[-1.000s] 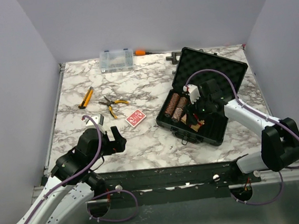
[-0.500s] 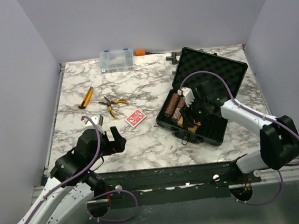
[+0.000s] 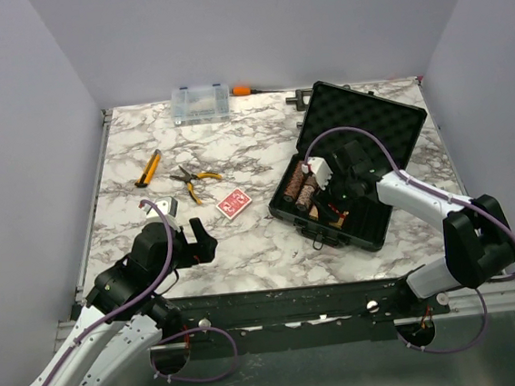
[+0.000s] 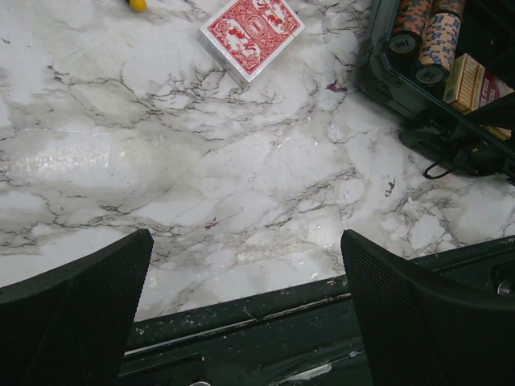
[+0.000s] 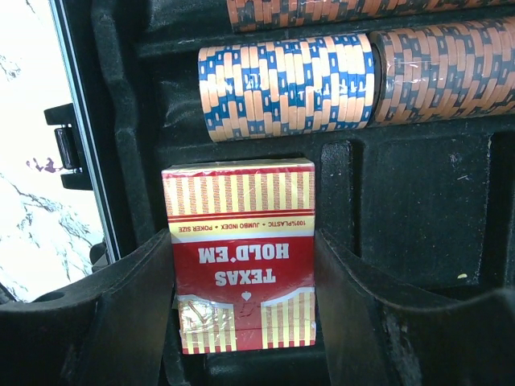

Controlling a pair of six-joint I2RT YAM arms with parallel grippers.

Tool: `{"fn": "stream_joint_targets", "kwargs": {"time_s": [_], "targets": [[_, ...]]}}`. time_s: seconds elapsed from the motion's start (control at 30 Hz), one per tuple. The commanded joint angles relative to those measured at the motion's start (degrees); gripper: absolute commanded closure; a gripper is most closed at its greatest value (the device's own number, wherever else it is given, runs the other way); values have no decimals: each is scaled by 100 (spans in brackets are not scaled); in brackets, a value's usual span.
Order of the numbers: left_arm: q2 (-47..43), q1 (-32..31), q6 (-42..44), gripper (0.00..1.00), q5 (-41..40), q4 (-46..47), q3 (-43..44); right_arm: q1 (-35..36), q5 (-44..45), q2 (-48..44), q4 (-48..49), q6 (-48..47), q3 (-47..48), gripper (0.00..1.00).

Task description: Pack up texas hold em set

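Observation:
The black hard case (image 3: 366,124) lies open at the right, foam lid up. Brown-red chip rolls (image 3: 301,186) fill its left slots; the right wrist view shows a blue-and-orange roll (image 5: 290,84) just beyond the jaws. My right gripper (image 3: 325,205) is low over the case's near compartments, shut on a red and gold "Texas Hold'em" card deck (image 5: 239,257), one finger on each side. A red-backed deck (image 3: 233,203) lies on the marble left of the case, also in the left wrist view (image 4: 252,28). My left gripper (image 3: 198,241) hangs open and holds nothing near the front edge.
At the back stand a small clear organizer box (image 3: 199,102) and an orange-handled screwdriver (image 3: 242,90). Yellow-handled pliers (image 3: 192,179) and a yellow utility knife (image 3: 148,168) lie at the left. The case's handle (image 4: 447,157) sticks out toward the table's front edge (image 4: 241,310).
My right gripper has shifted a little downward inside the case, with the deck in it. The left arm has not moved.

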Motion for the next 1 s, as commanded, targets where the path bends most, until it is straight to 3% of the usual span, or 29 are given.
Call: {"fn": "stream_joint_targets", "kwargs": {"time_s": [0.0,0.23,0.57,0.7,0.8,0.97], "targets": [[-60,-29,34,2,63,117,49,20,-42,-18,-69,-83,-51,53],[-54,-28,42,2,61,118,49,21,-714,-96,64,100,-141,54],[-4,-30,42,2,56,118,58,18,-811,-133,386,59,-409,52],[-26,-26,42,1,45,118,58,19,-755,-72,492,180,-404,19],[-29,-28,42,2,37,118,57,26,-672,-160,452,222,-300,3],[-7,-30,42,1,36,113,51,21,-531,-344,229,169,-43,0]]}}
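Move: The held Texas Hold'em card pack is just over its slot in the open case, the slot's middle roughly 1 cm to the right hand's left and 2 cm below. The blue-edged chip stack lies about 4 cm ahead and 6 cm left of that hand, the brown stack 11 cm ahead and 3 cm left, the case handle 7 cm back and 4 cm left. The slot is some 41 cm right of the idle left hand, 6 cm ahead and 12 cm below. The card pack, still pinched by its long sides in the right hand, is eased about half a centimetre left and slightly down into the slot beside the blue-edged stack, the wrist tilting some 5 degrees so the hand's left side rises. Then the fingers open wide and let go of it, while the hand shifts half a centimetre forward and begins to lift slightly. ##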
